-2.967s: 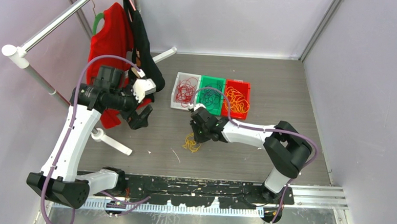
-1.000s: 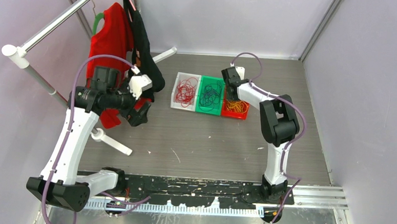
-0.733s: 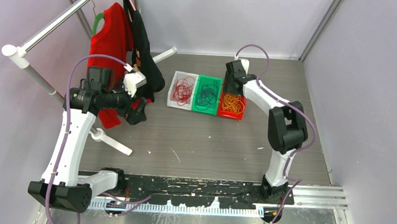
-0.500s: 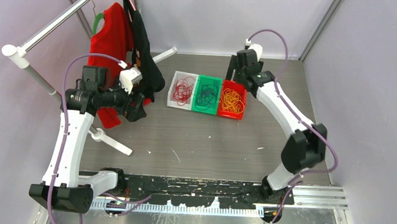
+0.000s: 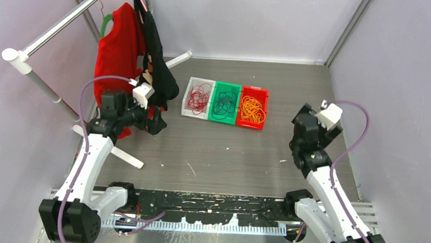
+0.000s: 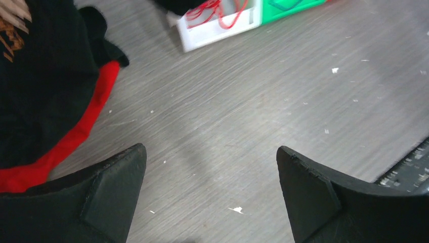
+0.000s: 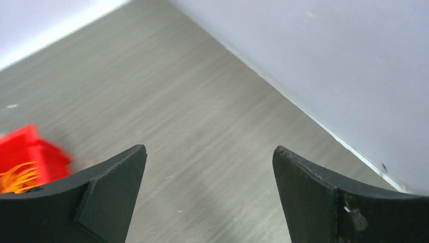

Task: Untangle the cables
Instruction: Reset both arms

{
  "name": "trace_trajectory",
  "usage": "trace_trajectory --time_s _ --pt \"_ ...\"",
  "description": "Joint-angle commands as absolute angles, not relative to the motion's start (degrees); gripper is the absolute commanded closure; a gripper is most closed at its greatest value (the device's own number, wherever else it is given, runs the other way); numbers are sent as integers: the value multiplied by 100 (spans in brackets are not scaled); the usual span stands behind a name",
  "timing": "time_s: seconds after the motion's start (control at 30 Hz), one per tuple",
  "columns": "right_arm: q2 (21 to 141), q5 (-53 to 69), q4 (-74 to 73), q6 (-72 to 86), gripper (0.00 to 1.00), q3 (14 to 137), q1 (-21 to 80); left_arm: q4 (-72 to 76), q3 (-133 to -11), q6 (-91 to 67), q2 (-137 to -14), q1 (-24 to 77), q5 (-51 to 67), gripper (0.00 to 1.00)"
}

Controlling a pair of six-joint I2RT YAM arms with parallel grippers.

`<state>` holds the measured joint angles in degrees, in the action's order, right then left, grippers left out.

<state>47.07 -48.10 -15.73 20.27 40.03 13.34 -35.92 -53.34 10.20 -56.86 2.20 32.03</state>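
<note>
The cables lie sorted in three bins at the back middle of the table. Red cables (image 5: pixel 199 97) fill the white bin (image 5: pixel 188 112), dark cables (image 5: pixel 225 102) the green bin (image 5: pixel 218 119), yellow-orange cables (image 5: pixel 253 108) the red bin (image 5: pixel 267 94). My left gripper (image 5: pixel 153 121) (image 6: pixel 208 151) hangs open over bare table, left of the white bin (image 6: pixel 212 33). Off to the right, my right gripper (image 5: pixel 302 127) (image 7: pixel 210 150) is also open and holds nothing. The red bin (image 7: pixel 30 147) shows at the left edge of its wrist view.
A red garment (image 5: pixel 117 44) and a black one (image 5: pixel 155 57) hang from a rack (image 5: pixel 56 29) at the left, close to my left gripper. Walls close in the back and the right side (image 7: pixel 329 61). Small white scraps (image 5: pixel 189 167) dot the table.
My right gripper has opened above the red bin, left the yellow-orange cables in it, and swung back to the right side. The left arm has drawn down.
</note>
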Motion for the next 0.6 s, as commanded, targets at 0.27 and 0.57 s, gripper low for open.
trace_trajectory --time_s 0.27,0.57 --pt "5895 -6743 2769 2040 0 1648 732 2693 -2704 96 -6919 -62 2011 1" --pt "7640 -5425 4089 1628 0 1965 437 5925 -1411 273 -8239 -79 1601 0"
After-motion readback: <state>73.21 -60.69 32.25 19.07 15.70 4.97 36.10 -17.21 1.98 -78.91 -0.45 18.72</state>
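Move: The white bin of red cable lies about 19 cm ahead of the open left hand, 15 cm to its right and 18 cm below; the green bin is some 12 cm farther right. The dark hanging garment is about 13 cm ahead, 2 cm left and 10 cm lower. From the open right hand, the red bin of yellow cable lies roughly 14 cm ahead, 19 cm left and 20 cm below; the green bin is 12 cm farther left. Both hands head down to low resting places over bare table, empty and wide open. The left sinks about 16 cm while reaching forward and a little left in front of the garments, turning counter-clockwise and tipping up slightly. The right drops some 14 cm, swinging right towards the side wall and back, then easing forward again as it turns about 20 degrees clockwise. ##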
